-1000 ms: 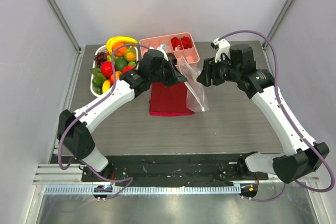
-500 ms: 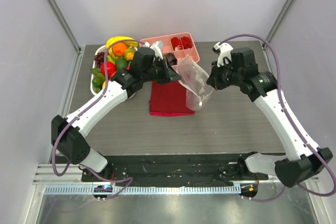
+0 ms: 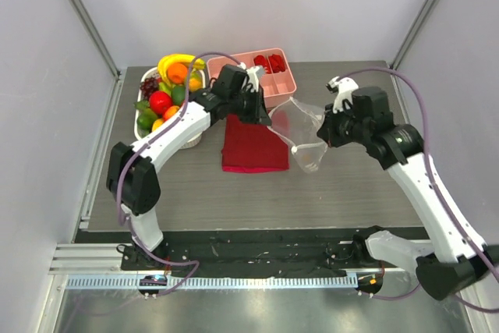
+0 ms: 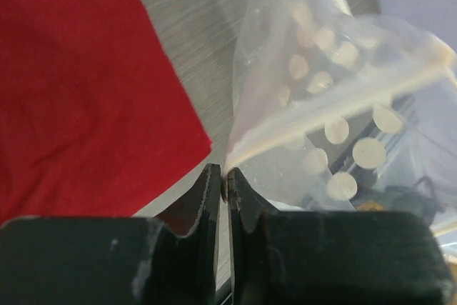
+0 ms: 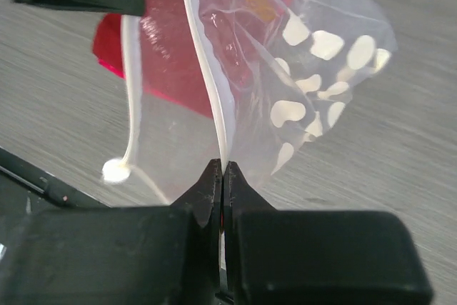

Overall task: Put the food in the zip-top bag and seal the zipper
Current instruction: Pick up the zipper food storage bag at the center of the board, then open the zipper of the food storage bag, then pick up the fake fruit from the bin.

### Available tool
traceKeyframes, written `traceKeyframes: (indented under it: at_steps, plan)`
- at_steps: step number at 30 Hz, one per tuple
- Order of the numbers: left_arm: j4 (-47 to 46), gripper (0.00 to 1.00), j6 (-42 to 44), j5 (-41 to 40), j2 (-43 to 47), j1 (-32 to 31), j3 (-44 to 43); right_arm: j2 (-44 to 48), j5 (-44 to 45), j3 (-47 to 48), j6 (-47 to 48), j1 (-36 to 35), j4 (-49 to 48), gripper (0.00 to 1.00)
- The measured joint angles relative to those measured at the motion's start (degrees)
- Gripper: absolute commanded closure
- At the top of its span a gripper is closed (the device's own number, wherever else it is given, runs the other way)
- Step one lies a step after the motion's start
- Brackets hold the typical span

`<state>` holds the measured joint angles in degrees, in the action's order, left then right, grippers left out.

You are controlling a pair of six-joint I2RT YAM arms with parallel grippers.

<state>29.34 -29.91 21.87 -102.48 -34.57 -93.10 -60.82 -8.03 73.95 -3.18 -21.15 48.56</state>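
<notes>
The dotted transparent zip-top bag [image 3: 302,132] hangs stretched between my two grippers above the table, right of the red cloth. My left gripper [image 3: 265,118] is shut on the bag's left edge; the left wrist view shows its jaws [image 4: 225,180] pinching the bag [image 4: 335,98]. My right gripper [image 3: 323,132] is shut on the zipper strip [image 5: 207,69] at the bag's right side, jaws [image 5: 223,169] closed on it. The bag looks empty. The food, toy fruits [image 3: 165,97], lies in a white tray at the back left.
A dark red folded cloth [image 3: 251,144] lies at the table's middle. A pink divided tray [image 3: 269,74] with small red pieces stands at the back, behind the left gripper. The white fruit tray [image 3: 143,132] sits by the left edge.
Both grippers have moved apart with the bag, the right one to the right and nearer, pulling the bag out wider. The left arm has swung so its elbow is further left.
</notes>
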Motion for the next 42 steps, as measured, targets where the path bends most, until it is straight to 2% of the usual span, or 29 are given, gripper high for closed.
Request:
traceKeyframes:
  at_steps: [2, 5, 6, 8, 9, 10, 14, 18, 24, 28, 33, 42]
  plan:
    - [1.4, 0.8, 1.4, 0.9, -1.5, 0.2, 0.0, -3.7, 0.2, -1.1, -0.2, 0.0, -1.2, 0.99]
    - [2.6, 0.58, 3.5, 2.9, -1.8, 1.1, 0.5, -8.1, 0.5, -2.3, -0.5, 0.1, -3.3, 0.99]
    - [2.6, 0.4, 4.0, 3.3, -1.5, 1.4, 0.8, -8.7, 0.5, -2.7, -0.6, 0.2, -3.9, 0.99]
    - [2.7, 0.29, 5.7, 4.3, 0.1, 2.8, 2.4, -9.5, 0.4, -3.9, -1.6, 0.4, -5.6, 0.99]
    - [3.0, 0.1, 6.4, 4.8, 1.2, 3.6, 3.2, -9.6, 0.2, -4.5, -1.9, 0.6, -6.2, 0.99]
    - [3.1, 0.01, 7.3, 5.4, 2.7, 4.7, 4.3, -9.7, -0.2, -5.0, -2.4, 0.8, -7.0, 0.99]
    - [3.8, 0.0, 11.5, 6.9, 11.0, 10.8, 8.6, -9.7, -1.7, -6.2, -4.2, 1.4, -9.4, 0.99]
    - [6.4, 0.0, 22.0, 5.3, 19.3, 16.7, 9.6, -9.7, -3.8, -7.4, -5.9, 1.6, -12.0, 0.99]
    - [11.0, 0.0, 39.8, -0.1, 23.6, 16.5, 10.7, -9.7, -6.0, -9.0, -6.5, 1.7, -13.4, 0.99]
    - [12.2, 0.0, 49.5, -5.6, 21.9, 16.4, 12.3, -9.7, -6.9, -9.2, -6.6, 1.7, -14.1, 0.99]
    - [9.5, 0.0, 56.6, -10.7, 16.3, 16.5, 12.2, -9.7, -7.1, -9.2, -6.6, 1.7, -14.3, 0.99]
    - [6.7, 0.0, 61.6, -19.4, 1.0, 16.6, 4.9, -9.7, -7.4, -9.2, -6.6, 1.8, -14.3, 0.99]
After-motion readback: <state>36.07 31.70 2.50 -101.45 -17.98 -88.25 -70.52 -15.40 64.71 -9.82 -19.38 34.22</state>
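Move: The left gripper still pinches one lip of the zip-top bag, which hangs about 10 cm to its right and 7 cm lower. The red apple in the fruit basket lies roughly 13 cm ahead, 26 cm left and 14 cm below; the green starfruit is some 7 cm back and 3 cm left of the apple. From the right gripper, holding the bag's other lip, the bag hangs 7 cm left, 8 cm below, and the apple lies about 22 cm ahead, 43 cm left, 20 cm below. Let the left gripper dip slightly, open it fully to let go of the bag's lip, and swing it left about 20 cm in an arc, up and then down, finishing forward over the basket's right rim near the red apple, turned some 55 degrees until its open fingers point down and forward. Meanwhile lower the right gripper about 7 cm and slightly forward and left, then hold it still, keeping its pinch on the bag. ##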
